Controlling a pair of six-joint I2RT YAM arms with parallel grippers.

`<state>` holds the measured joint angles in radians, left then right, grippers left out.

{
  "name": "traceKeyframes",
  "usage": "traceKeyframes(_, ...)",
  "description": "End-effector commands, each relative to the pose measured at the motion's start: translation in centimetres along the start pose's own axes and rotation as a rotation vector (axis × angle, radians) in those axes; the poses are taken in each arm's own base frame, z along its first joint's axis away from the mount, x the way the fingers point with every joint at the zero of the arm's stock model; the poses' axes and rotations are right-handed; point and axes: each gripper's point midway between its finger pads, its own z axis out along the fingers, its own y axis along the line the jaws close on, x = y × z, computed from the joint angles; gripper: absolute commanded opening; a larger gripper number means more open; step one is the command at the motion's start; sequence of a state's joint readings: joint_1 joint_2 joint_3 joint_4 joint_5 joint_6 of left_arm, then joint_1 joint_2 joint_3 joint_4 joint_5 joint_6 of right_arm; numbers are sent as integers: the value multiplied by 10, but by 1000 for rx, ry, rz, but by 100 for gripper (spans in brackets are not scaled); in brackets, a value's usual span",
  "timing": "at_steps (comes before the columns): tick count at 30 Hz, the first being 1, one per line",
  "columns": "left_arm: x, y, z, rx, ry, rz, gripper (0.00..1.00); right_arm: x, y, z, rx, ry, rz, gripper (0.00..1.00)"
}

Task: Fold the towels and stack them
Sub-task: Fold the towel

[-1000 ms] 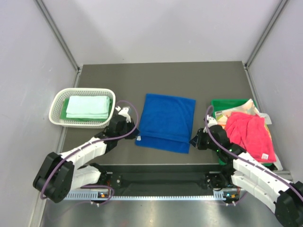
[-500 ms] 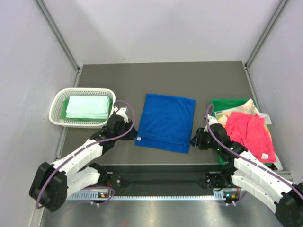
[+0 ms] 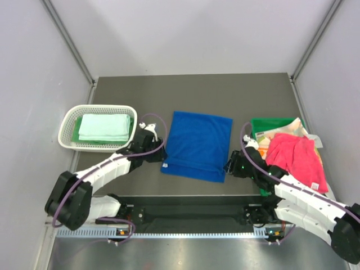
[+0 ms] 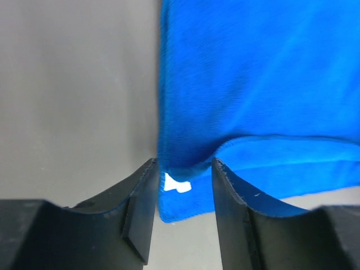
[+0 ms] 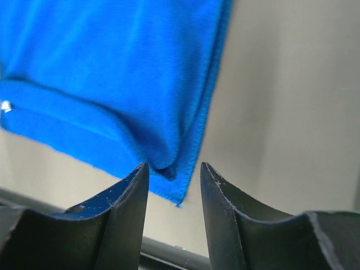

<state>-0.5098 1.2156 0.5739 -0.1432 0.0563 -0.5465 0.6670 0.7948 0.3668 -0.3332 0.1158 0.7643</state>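
A royal blue towel [image 3: 198, 145] lies folded in half at the table's middle. My left gripper [image 3: 160, 153] stands at its near left corner, open. In the left wrist view that gripper [image 4: 184, 169] straddles the corner with the white tag [image 4: 176, 184], its fingers off the cloth. At the near right corner my right gripper [image 3: 228, 167] is open too. In the right wrist view the folded corner [image 5: 169, 160] lies loose between that gripper's [image 5: 174, 171] fingers. A folded pale mint towel [image 3: 103, 126] rests on a green one [image 3: 75, 134]. A pink towel [image 3: 295, 160] lies crumpled at the right.
The white mesh basket [image 3: 67, 121] with the folded towels stands at the left edge. The green bin [image 3: 264, 124] under the pink towel sits at the right, against the wall. A black rail [image 3: 191, 214] runs along the near edge.
Both grippers have opened and let go of the blue towel's near corners. The left gripper has shifted slightly towards the towel. The towel lies as before.
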Motion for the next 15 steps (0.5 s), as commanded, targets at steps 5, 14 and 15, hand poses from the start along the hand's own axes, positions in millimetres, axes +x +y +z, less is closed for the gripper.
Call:
traceKeyframes(5,-3,-5,5,6,-1,6,39,3,7,8,44,-26,52,43)
traceKeyframes(14,29,1,-9,30,67,-5,19,20,4,14,60,8,49,45)
traceKeyframes(15,31,2,-9,29,70,-7,17,19,6,15,55,8,51,45)
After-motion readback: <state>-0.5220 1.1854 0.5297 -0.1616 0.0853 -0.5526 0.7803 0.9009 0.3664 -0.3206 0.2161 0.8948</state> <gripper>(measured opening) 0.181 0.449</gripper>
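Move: The blue towel's folded-over layer has its near left corner almost straight beneath the left fingers, about 2 cm down and 1 cm back; its white tag lies some 2 cm back, and the bottom layer's corner about 4 cm back and 1 cm left. Below the right fingers, the upper layer's near right corner sits 2 cm down and about 1 cm to the left, the bottom layer's corner 4 cm back, and the green bin some 22 cm right and 5 cm farther out. The blue towel's upper left corner is caught between the left fingers, which dip about 2 cm onto the cloth, narrow from half open to nearly shut, then rise slightly and draw back some 2 cm towards the near edge. Meanwhile the right hand sinks about 2 cm, easing slightly back and left around the other upper corner, fingers still half open. ##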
